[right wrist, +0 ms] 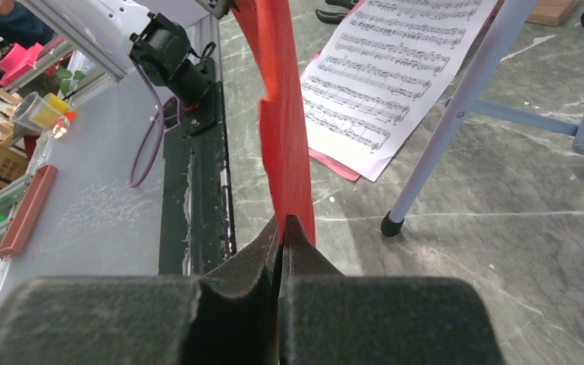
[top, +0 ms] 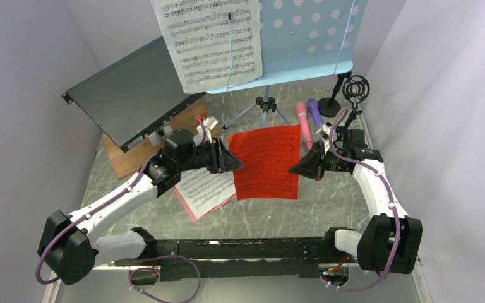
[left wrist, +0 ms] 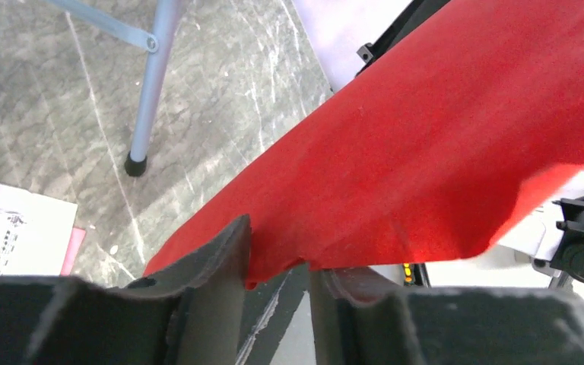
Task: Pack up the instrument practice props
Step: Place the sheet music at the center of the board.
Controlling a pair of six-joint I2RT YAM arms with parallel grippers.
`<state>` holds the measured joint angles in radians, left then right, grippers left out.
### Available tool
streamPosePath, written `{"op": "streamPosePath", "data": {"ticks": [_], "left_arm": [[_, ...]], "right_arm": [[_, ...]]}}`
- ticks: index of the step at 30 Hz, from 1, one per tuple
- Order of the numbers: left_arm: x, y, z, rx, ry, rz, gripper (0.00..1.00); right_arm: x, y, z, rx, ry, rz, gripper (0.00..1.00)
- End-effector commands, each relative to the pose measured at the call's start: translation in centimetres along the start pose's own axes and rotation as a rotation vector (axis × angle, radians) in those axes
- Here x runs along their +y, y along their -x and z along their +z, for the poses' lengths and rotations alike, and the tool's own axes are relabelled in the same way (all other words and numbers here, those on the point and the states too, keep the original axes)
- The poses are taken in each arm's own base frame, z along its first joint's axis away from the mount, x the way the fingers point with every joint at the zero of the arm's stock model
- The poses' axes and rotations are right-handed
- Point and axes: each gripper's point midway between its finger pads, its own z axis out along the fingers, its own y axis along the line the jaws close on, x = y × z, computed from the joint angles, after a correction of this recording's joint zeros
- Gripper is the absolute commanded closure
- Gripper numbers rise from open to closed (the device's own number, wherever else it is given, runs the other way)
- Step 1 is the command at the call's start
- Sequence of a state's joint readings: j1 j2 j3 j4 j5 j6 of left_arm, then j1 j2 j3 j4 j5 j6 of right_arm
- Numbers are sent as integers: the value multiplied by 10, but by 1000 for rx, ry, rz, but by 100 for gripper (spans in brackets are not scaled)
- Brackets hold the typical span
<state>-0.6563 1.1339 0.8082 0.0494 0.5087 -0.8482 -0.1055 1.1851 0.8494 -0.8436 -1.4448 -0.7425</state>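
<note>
A red sheet-music page (top: pixel 265 161) hangs above the table between my two grippers. My right gripper (top: pixel 293 169) (right wrist: pixel 283 224) is shut on the red page's (right wrist: pixel 281 114) right edge. My left gripper (top: pixel 237 163) (left wrist: pixel 281 262) is at its left edge with the jaws apart, and the red page's (left wrist: pixel 426 152) edge dips into the gap. A white page (top: pixel 208 41) rests on the light-blue music rack (top: pixel 303 38). White and pink pages (top: pixel 205 189) lie on the table. Pink (top: pixel 303 123) and purple (top: pixel 314 110) microphones lie beside two black mic supports (top: pixel 347 95).
A large dark flat box (top: pixel 132 95) leans on a wooden board (top: pixel 123 161) at the back left. The rack's tripod legs (top: pixel 265 107) (left wrist: pixel 152 84) (right wrist: pixel 456 106) stand just behind the red page. Walls close in on both sides.
</note>
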Motion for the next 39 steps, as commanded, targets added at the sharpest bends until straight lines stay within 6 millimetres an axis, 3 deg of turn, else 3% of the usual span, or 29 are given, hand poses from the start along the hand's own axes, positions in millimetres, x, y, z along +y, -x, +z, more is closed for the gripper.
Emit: {"op": "streamPosePath", "data": {"ticks": [1, 6, 15, 17, 22, 29, 39], "left_arm": [[-3, 9, -3, -16, 33, 60, 68], [1, 3, 0, 25, 41, 49, 98], [10, -6, -4, 100, 130, -7, 100], [12, -6, -9, 102, 161, -2, 100], [24, -4, -26, 87, 281, 22, 100], [64, -9, -65, 77, 556, 39, 100], [114, -5, -104, -3, 872, 64, 100]], "right_arm": [[4, 11, 2, -25, 34, -57, 100], [4, 9, 3, -17, 37, -54, 100], [2, 5, 4, -2, 30, -54, 96], [1, 4, 4, 4, 25, -56, 89], [-2, 1, 3, 20, 10, -58, 48], [-12, -2, 0, 65, -45, -62, 3], [-23, -8, -2, 99, -94, -52, 1]]}}
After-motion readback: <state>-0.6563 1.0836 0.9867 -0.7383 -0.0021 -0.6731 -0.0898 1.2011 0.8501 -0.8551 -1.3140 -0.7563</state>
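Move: The red sheet is stretched between the hands, its middle roughly 7 cm to the left hand's right, 1 cm ahead and 2 cm lower; its left edge is between that hand's open fingers. From the right hand, still gripping the right edge, the middle lies 8 cm left, 1 cm ahead and 1 cm above. The white sheet lies on the table 20 cm below the left hand, 14 cm left and 4 ahead; the stand leg's foot is 6 cm right and 1 ahead, also 20 cm below. The left fingers shut on the red sheet's left edge, sinking about 2 cm as they do; the right hand stays nearly in place and opens wide, letting its edge go. Keeping its pinch, the left hand then sweeps left towards the white sheet, ending some 11 cm left and 7 cm lower, fingers tipping down nearly 40 degrees and turning counter-clockwise about 20. ##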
